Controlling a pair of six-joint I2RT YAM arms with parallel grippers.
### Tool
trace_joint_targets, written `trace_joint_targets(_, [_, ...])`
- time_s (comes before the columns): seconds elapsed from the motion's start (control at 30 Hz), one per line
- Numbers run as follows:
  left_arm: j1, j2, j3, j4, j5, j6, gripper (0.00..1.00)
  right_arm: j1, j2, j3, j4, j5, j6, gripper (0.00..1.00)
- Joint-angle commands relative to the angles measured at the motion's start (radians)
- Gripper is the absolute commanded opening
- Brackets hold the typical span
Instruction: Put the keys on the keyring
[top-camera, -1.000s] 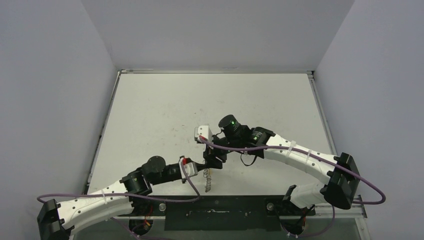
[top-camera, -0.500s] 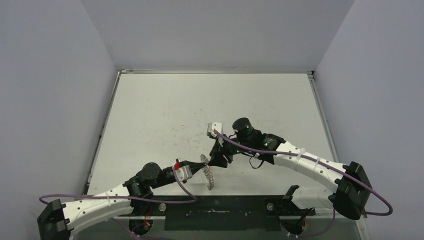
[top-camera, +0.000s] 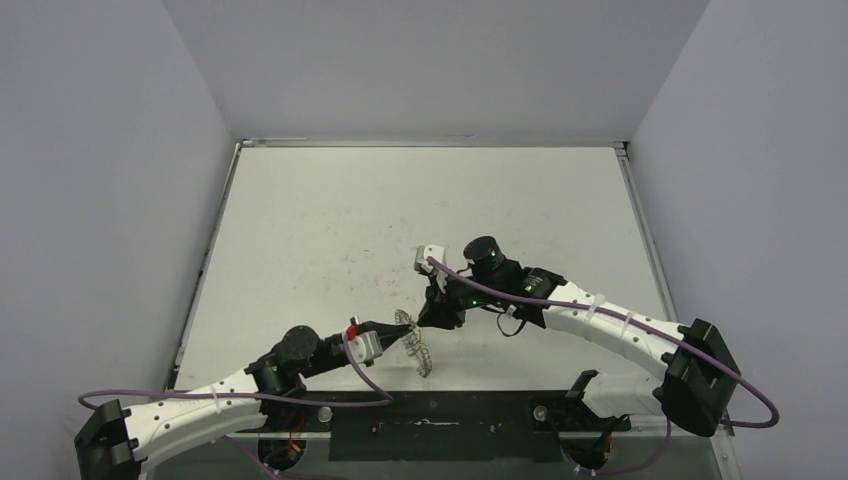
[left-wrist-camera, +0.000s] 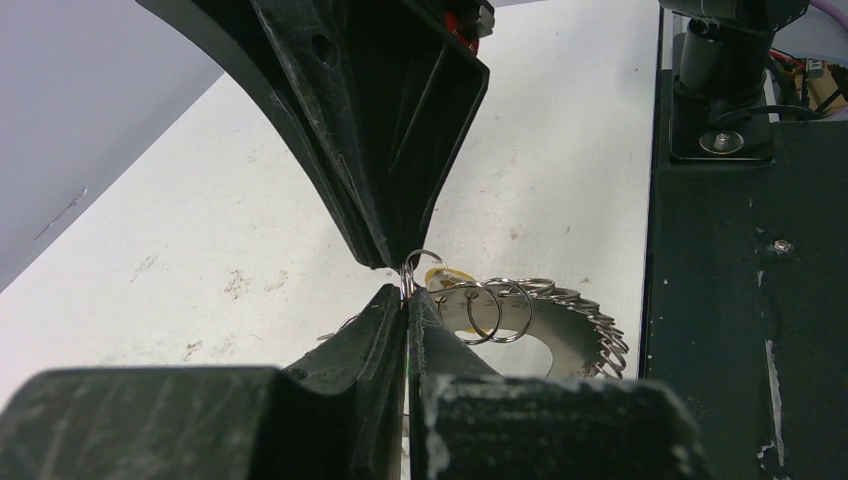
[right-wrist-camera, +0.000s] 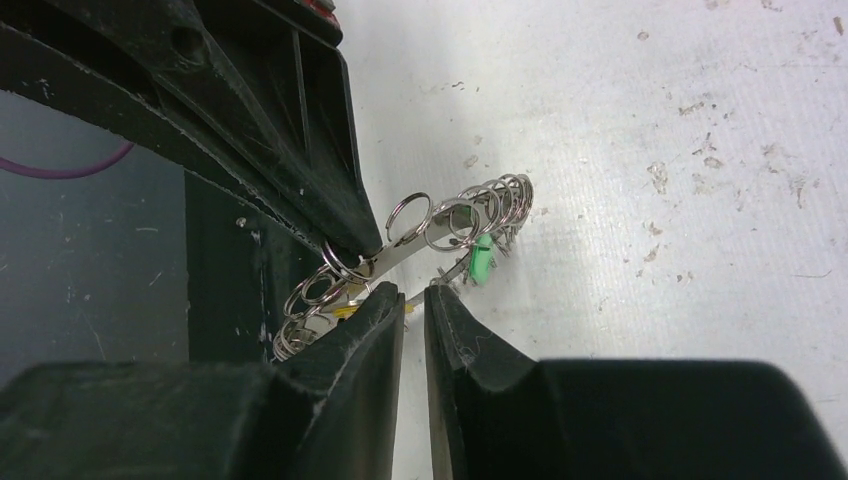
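The keyring (left-wrist-camera: 570, 318), a flat silver disc rimmed with wire loops, hangs tilted well above the table near its front edge (top-camera: 418, 350). My left gripper (left-wrist-camera: 407, 291) is shut on one of its wire loops (left-wrist-camera: 424, 258). The yellow key head (left-wrist-camera: 446, 277) shows just behind that loop. In the right wrist view the green key (right-wrist-camera: 482, 257) hangs below the keyring (right-wrist-camera: 400, 252). Its silver blade reaches between the tips of my right gripper (right-wrist-camera: 415, 296), whose jaws stand almost together on it. A bit of the yellow key (right-wrist-camera: 346, 312) shows beside the left finger.
The right gripper's black fingers (left-wrist-camera: 380, 150) fill the top of the left wrist view, close to the left gripper. The black base plate (left-wrist-camera: 740, 300) lies right beside the keyring along the table's front edge. Grey walls enclose the white table (top-camera: 420, 200).
The right gripper's jaws have narrowed to a slit. Over the second, the right arm drew back a little to the right and the left arm turned the keyring a little.
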Motion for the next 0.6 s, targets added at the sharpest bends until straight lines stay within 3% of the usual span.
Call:
trace_joint_targets(0.0, [-0.004,-0.022,0.009,0.086,-0.005,-0.011,0.0,-0.009,-0.003,-0.001,0.037,-0.029,-0.006,0.19])
trace_joint_targets(0.13, [-0.004,-0.04,0.007,0.066,-0.005,-0.013,0.0,-0.012,-0.047,-0.022,0.036,-0.011,-0.011,0.39])
trace_joint_targets(0.23, [-0.004,-0.048,0.008,0.057,-0.005,-0.016,0.0,-0.014,-0.088,-0.045,0.06,-0.019,-0.009,0.47])
trace_joint_targets(0.57, [-0.004,-0.042,0.012,0.057,-0.002,-0.013,0.0,-0.015,-0.093,-0.056,0.136,-0.099,0.028,0.49])
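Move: The yellow key hangs close under my right fingertips, about 2 cm back, 1 cm to their left and 2 cm below. The small ring pinched in my left hand is roughly 1 cm back and 2 cm left of my right fingertips, level with them. The keyring's plate centres some 4 cm back, 1 cm left and 5 cm below. From my left hand the yellow key lies about 2 cm back, 1 cm right and 2 cm below. I spread my nearly shut right fingers to about half open beside the yellow key, easing back and to the right by about 1 cm each, away from the small ring, with a slight dip first; then I lift that hand about 2 cm. My left hand keeps its pinch on the small ring and raises the keyring about 1 cm. ##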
